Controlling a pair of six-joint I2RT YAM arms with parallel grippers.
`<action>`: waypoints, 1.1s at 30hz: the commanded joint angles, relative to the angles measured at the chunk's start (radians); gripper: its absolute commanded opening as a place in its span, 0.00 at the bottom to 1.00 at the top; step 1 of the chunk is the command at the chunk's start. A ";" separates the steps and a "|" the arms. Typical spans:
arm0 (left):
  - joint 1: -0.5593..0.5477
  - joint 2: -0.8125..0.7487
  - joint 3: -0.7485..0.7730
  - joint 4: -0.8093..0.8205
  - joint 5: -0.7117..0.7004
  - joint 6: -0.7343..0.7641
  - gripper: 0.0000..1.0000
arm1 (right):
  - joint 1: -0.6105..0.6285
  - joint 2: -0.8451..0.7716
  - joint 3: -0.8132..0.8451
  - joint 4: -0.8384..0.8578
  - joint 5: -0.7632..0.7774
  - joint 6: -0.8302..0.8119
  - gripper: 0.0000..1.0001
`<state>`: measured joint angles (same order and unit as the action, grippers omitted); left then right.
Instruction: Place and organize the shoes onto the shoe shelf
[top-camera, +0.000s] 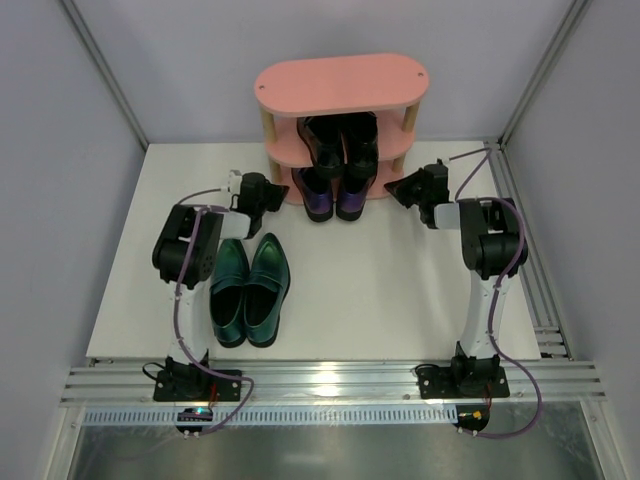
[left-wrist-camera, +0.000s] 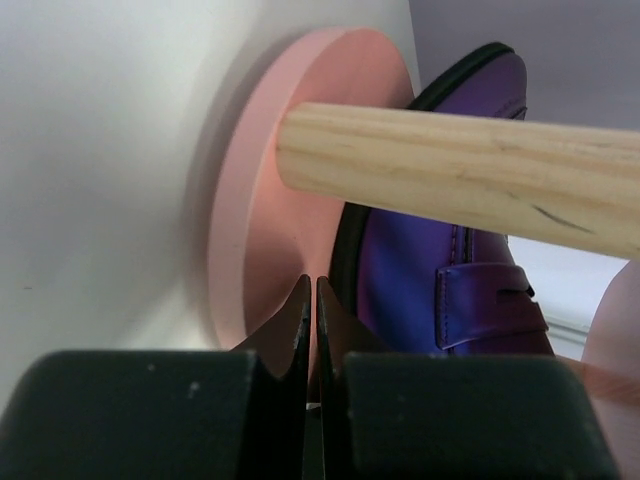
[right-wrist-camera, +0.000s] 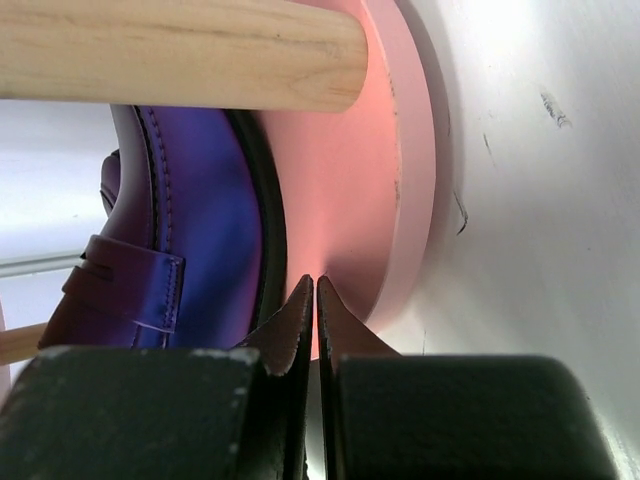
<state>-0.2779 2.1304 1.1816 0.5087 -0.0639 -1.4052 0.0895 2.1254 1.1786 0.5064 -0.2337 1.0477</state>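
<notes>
The pink shoe shelf (top-camera: 340, 80) stands at the back middle of the table. A black pair (top-camera: 340, 140) sits on its middle tier and a purple pair (top-camera: 335, 195) on the bottom tier, heels toward me. The teal-green pair (top-camera: 250, 290) lies side by side on the table by the left arm. My left gripper (top-camera: 284, 194) is shut and empty at the shelf's left end, tips (left-wrist-camera: 311, 285) close to the bottom board (left-wrist-camera: 265, 200) beside a purple shoe (left-wrist-camera: 440, 270). My right gripper (top-camera: 392, 188) is shut and empty at the right end, tips (right-wrist-camera: 311, 283) near the board (right-wrist-camera: 350, 190) and the other purple shoe (right-wrist-camera: 190, 220).
Light wooden posts (left-wrist-camera: 460, 170) (right-wrist-camera: 170, 50) cross just above each gripper's fingers. The shelf's top board holds nothing. Grey walls close in the white table (top-camera: 400, 290) on three sides, and a metal rail (top-camera: 330, 380) runs along the near edge.
</notes>
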 joint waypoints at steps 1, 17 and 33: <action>-0.026 0.026 0.061 0.027 -0.057 0.008 0.00 | -0.001 0.011 0.049 0.003 0.010 -0.031 0.04; -0.061 0.171 0.259 -0.058 -0.025 -0.001 0.00 | 0.001 0.085 0.183 -0.057 -0.048 -0.041 0.04; -0.153 0.211 0.247 0.014 -0.016 -0.095 0.00 | 0.015 0.209 0.444 -0.269 -0.277 -0.141 0.04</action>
<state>-0.3656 2.3131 1.4303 0.4969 -0.1272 -1.4750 0.0803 2.3169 1.5475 0.2790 -0.4168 0.9493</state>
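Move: From the left hand, the left purple shoe's middle lies about 7 cm right and 5 cm ahead, nearly level. The left shelf post stands some 3 cm ahead and 2 cm left, and the right green shoe about 27 cm back and 2 cm left. From the right hand, the right purple shoe is about 8 cm left and 5 cm ahead; the right post is some 3 cm ahead and 2 cm right. Both hands come against the outer sides of the purple pair on the bottom shelf with shut fingertips and push them inward from either side. The left sweeps about 6 cm right while reaching 4 cm forward between post and shoe; the right goes some 4 cm forward, then also 2.5 cm left, swinging about 10 degrees counter-clockwise. Both stay low. ##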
